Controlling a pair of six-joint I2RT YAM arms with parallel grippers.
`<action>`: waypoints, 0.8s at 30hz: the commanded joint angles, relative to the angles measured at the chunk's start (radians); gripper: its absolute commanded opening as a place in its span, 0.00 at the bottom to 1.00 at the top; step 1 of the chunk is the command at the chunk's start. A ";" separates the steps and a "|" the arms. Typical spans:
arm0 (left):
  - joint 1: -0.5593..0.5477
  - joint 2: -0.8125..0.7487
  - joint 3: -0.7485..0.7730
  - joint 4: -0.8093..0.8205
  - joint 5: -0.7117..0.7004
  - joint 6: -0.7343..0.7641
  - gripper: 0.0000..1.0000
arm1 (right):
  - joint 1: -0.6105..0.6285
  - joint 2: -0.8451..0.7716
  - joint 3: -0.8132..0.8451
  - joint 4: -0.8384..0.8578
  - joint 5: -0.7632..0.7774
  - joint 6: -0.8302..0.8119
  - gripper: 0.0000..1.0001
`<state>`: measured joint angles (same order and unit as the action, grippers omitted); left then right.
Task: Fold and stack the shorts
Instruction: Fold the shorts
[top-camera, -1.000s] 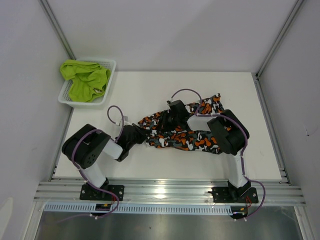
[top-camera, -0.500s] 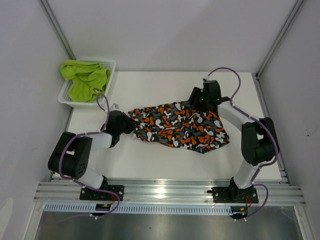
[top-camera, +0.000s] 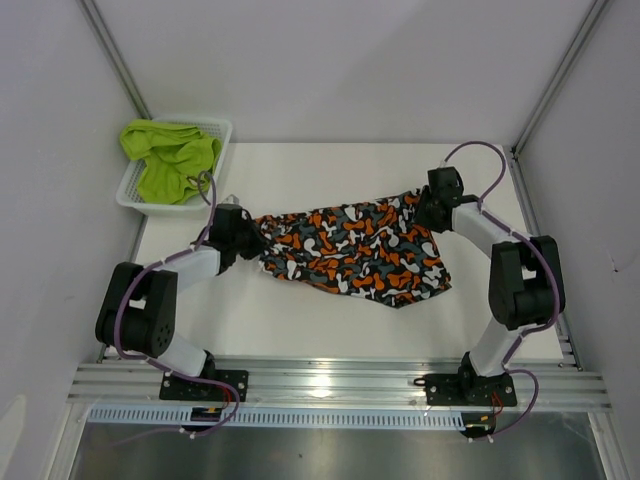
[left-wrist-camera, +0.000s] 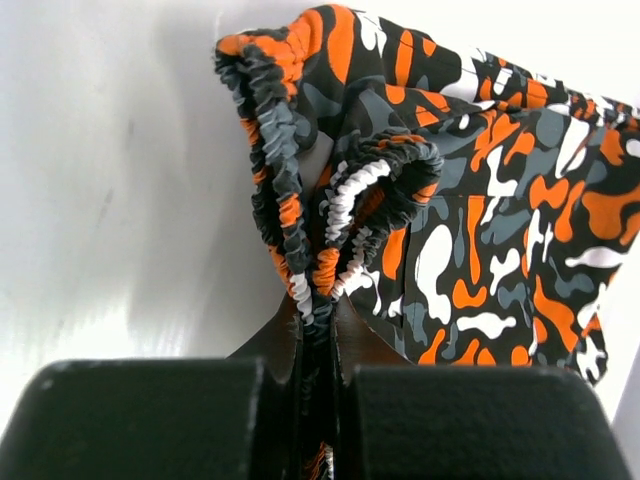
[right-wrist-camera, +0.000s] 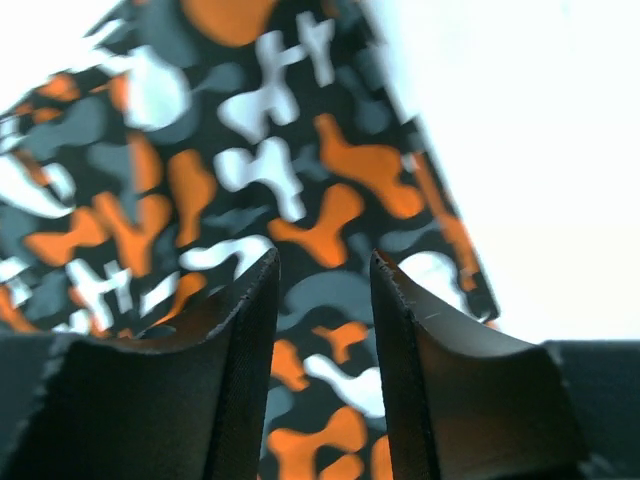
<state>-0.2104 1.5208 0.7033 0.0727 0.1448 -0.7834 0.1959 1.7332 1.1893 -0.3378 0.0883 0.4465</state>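
Observation:
The camouflage shorts (top-camera: 350, 250) lie spread across the middle of the table, waistband end to the left. My left gripper (top-camera: 252, 235) is shut on the bunched elastic waistband (left-wrist-camera: 300, 230), the cloth pinched between its fingers (left-wrist-camera: 318, 310). My right gripper (top-camera: 420, 212) hovers at the far right corner of these shorts. It stands open, and the patterned cloth (right-wrist-camera: 250, 150) shows below the gap between its fingertips (right-wrist-camera: 322, 265). The lime green shorts (top-camera: 170, 160) lie crumpled in the basket at the back left.
The white mesh basket (top-camera: 222, 150) sits at the table's far left corner. Bare white table (top-camera: 330, 175) lies beyond the camouflage shorts, with a strip in front of them. Grey walls and metal rails close in the table's sides.
The shorts went from a bunched heap to stretched out flat. My left arm pulled the waistband leftward. My right gripper opened and swung out to the far right corner.

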 joint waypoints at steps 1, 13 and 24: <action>0.013 -0.030 0.059 -0.053 -0.047 0.068 0.00 | -0.015 0.037 0.004 -0.009 0.080 -0.034 0.43; 0.013 -0.025 0.055 -0.048 -0.070 0.102 0.00 | -0.009 0.184 0.066 -0.050 0.137 -0.060 0.43; 0.012 -0.017 0.058 -0.048 -0.076 0.101 0.00 | -0.001 0.181 0.029 -0.043 0.122 -0.063 0.06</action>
<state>-0.2081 1.5204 0.7242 0.0162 0.0841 -0.7059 0.1909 1.9038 1.2266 -0.3744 0.2008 0.3870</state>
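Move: The right hand hangs half open over the shorts; the stretch of their right-hand edge it is to grip lies about 6 cm below and 3 cm to its right, level with it in reach. Along that edge, the far corner is some 8 cm ahead and 3 cm left of the hand, the near corner about 15 cm back and 6 cm right. From the left hand, still pinching the gathered waistband, the same gripping spot is roughly 43 cm right, 4 cm ahead and slightly lower. The right hand sinks about 6 cm onto the right-hand edge of the shorts, sliding some 2.5 cm to the right as it goes and tilting about 10 degrees so the fingers point more steeply down, then stays there while the half-open fingers close and pinch the edge between their tips. Meanwhile the left hand keeps its shut grip on the gathered waistband and eases about 1.5 cm to the left, away from the right hand, rolling slightly. ##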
